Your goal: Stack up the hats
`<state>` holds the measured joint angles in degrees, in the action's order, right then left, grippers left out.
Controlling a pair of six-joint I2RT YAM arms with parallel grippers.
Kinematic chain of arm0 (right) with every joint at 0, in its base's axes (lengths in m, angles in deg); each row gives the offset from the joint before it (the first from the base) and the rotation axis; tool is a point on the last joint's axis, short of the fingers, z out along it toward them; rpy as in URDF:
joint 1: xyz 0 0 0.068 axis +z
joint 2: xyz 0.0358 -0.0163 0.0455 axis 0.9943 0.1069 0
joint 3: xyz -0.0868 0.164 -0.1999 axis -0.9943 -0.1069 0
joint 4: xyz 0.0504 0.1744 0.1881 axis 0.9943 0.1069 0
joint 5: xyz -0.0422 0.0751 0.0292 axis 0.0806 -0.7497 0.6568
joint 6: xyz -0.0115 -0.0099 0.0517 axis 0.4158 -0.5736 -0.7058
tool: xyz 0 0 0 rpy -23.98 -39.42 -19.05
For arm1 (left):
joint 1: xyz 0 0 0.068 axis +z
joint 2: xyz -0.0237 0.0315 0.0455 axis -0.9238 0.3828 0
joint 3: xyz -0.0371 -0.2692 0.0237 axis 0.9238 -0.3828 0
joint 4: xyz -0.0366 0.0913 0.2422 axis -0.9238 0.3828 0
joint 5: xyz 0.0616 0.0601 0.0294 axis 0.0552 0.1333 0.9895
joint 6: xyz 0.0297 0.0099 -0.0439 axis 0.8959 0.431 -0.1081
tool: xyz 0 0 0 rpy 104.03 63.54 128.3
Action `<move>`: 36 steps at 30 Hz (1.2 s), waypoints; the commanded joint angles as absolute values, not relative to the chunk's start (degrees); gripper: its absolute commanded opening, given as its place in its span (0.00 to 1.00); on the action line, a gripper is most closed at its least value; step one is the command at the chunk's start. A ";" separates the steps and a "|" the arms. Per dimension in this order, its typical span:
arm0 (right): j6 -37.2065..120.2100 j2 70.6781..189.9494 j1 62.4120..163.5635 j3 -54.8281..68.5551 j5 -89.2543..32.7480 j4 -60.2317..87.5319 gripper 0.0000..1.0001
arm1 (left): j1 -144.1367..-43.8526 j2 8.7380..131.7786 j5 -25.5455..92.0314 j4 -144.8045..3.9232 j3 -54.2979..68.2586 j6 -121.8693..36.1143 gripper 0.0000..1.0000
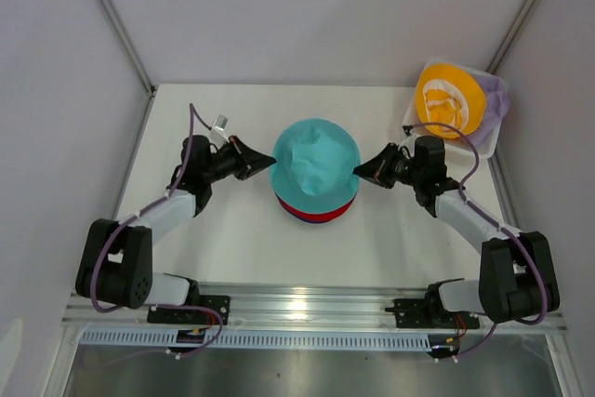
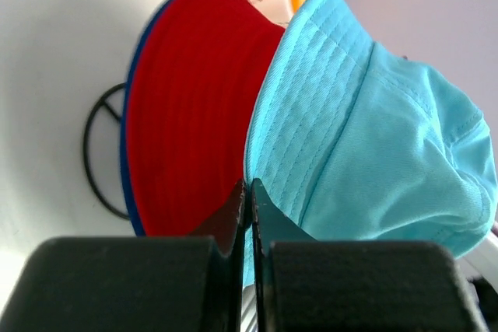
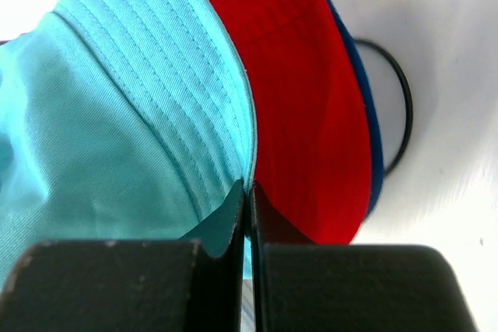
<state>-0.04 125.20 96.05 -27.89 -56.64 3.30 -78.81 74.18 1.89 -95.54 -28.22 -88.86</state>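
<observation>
A teal hat (image 1: 316, 166) sits crown-up in the middle of the table on top of a red hat (image 1: 316, 212) and a navy hat (image 1: 316, 221). My left gripper (image 1: 270, 163) is shut on the teal hat's left brim. My right gripper (image 1: 359, 172) is shut on its right brim. In the left wrist view the teal brim (image 2: 311, 99) runs between the closed fingertips of the left gripper (image 2: 249, 184), with the red brim (image 2: 194, 114) beside it. The right wrist view shows the right gripper (image 3: 247, 186) pinching the teal brim (image 3: 156, 99) next to the red hat (image 3: 303, 114).
A white lattice basket (image 1: 486, 144) at the back right holds a yellow hat (image 1: 449, 99) over a lavender one (image 1: 499, 98). A thin black wire frame (image 2: 97, 153) lies under the stack, its ring also showing in the right wrist view (image 3: 403, 114). White walls close in on both sides.
</observation>
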 commanded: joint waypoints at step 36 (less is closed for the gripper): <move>14.03 119.90 85.80 -19.47 -56.56 7.89 0.56 | -82.88 76.50 12.06 -73.26 -18.96 -73.84 0.01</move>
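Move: Each hand pinches one side of the teal hat's brim. The hat's middle lies about 9 cm to the right of the left hand, and about 9 cm to the left of the right hand. The red hat it is going onto has its middle some 8 cm to the right of the left hand, 3 cm back and 6 cm lower; from the right hand, 9 cm left and 1 cm back. The blue hat sits straight beneath the red one, about 8 cm below both hands. Still gripping opposite sides of the teal brim, both hands lower it onto the red hat, some 5 cm down. The right fingers then open about halfway and let go, and that hand backs off up, to the right and a little forward, rising roughly 9 cm. The left stays down with its pinch, rolling so its left side lifts. ##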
